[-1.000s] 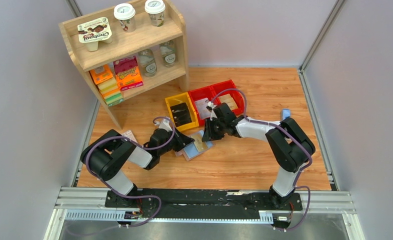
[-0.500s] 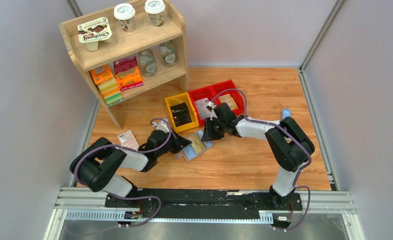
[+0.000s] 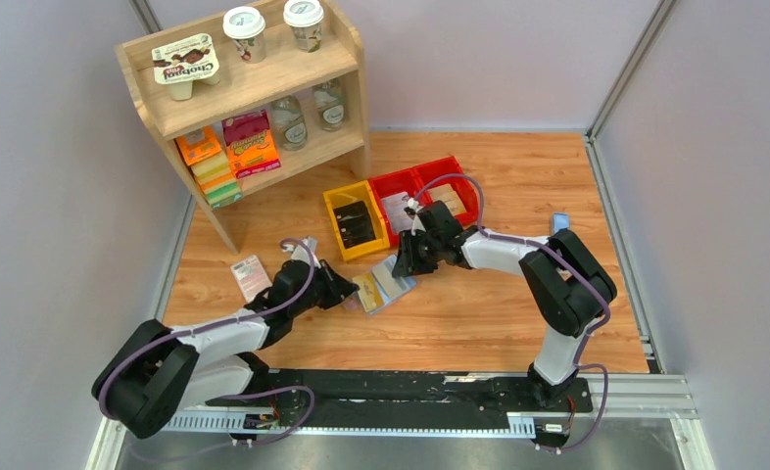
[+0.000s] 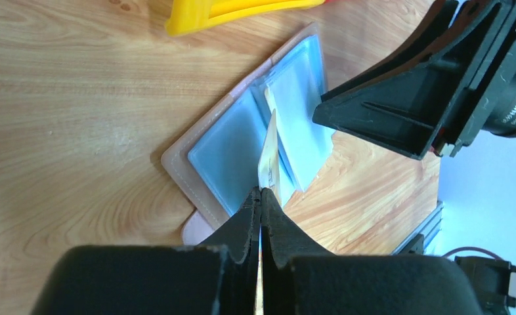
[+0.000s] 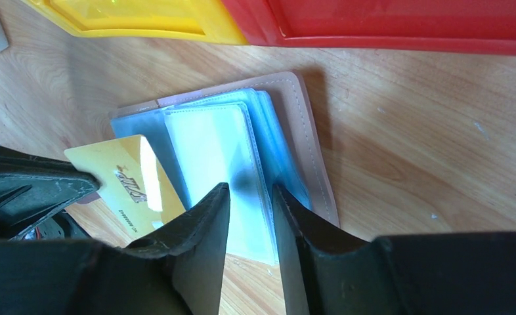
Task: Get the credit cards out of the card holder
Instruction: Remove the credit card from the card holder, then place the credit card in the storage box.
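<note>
The card holder [image 3: 393, 281] lies open on the table, brown outside with blue-grey clear pockets [image 5: 209, 144]. My left gripper [image 4: 260, 193] is shut on the near edge of a yellow credit card [image 5: 127, 177]. The card is seen edge-on in the left wrist view, still reaching over the left half of the holder [image 4: 232, 147]. In the top view this gripper [image 3: 347, 292] sits just left of the holder. My right gripper [image 5: 250, 189] stands open, its fingertips down on the holder's right half with nothing between them. It comes in from the upper right [image 3: 402, 265].
A yellow bin [image 3: 355, 220] and two red bins [image 3: 398, 201] stand just behind the holder. A pink-and-white packet [image 3: 251, 276] lies to the left. A wooden shelf [image 3: 244, 108] with cups and boxes fills the back left. A small blue object [image 3: 560, 222] lies by the right wall.
My left gripper has closed on the yellow card. The left arm has drawn back to the left, sliding the card partly out of the holder. The right jaws have widened slightly.
</note>
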{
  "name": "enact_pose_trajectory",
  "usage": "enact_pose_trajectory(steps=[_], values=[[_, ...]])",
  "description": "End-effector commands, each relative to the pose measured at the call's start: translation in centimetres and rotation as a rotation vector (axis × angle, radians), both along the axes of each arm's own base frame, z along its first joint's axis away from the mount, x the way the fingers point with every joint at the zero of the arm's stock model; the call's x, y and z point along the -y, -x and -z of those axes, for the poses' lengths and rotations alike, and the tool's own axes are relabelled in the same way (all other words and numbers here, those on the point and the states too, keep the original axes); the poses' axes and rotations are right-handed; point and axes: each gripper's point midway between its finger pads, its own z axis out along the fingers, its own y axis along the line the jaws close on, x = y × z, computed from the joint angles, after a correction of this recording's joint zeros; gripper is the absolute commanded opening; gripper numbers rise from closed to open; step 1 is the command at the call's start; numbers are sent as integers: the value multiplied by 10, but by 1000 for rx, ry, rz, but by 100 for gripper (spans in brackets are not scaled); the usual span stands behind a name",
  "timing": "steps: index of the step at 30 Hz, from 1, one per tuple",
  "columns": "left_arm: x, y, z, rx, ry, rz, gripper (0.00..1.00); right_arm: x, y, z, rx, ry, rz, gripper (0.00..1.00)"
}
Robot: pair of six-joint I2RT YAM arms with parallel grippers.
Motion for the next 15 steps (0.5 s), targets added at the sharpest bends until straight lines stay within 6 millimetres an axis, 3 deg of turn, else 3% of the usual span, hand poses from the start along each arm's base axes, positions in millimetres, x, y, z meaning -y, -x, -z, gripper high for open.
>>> enact_pose_trajectory(steps=[1, 3, 8, 13, 15], values=[[-14, 10, 5, 34, -89, 35, 0, 7, -5, 1, 0, 40, 30, 40], [-16, 11, 0, 62, -89, 43, 0, 2, -7, -13, 17, 7, 21, 44], [-12, 11, -23, 176, -67, 90, 0, -10, -8, -64, 101, -114, -17, 68], [-6, 10, -46, 269, -43, 135, 0, -7, -4, -125, 249, -204, -55, 93], [-3, 10, -55, 307, -23, 154, 0, -2, 1, -141, 284, -237, -87, 96]])
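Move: The left gripper holds the yellow credit card, already drawn from its pocket, some 4 cm above the open card holder, whose middle is about 7 cm to the right and 1 cm ahead; the yellow box is 17 cm straight ahead. From the right gripper, down on the holder's pocket, the card's middle lies roughly 7 cm left and 4 cm back. The holder's middle is 3 cm left and 3 cm back, the yellow box 10 cm left and 14 cm ahead. Take the right gripper off the card holder's pocket: spread its fingers from partly open to nearly fully open and lift almost straight up, slowly then fast, about 9 cm, tilting the fingertips up some 10 degrees. Meanwhile keep the left fingers shut on the yellow credit card and raise it 3 to 4 cm, easing slightly back from the holder and tipping the fingers up. ##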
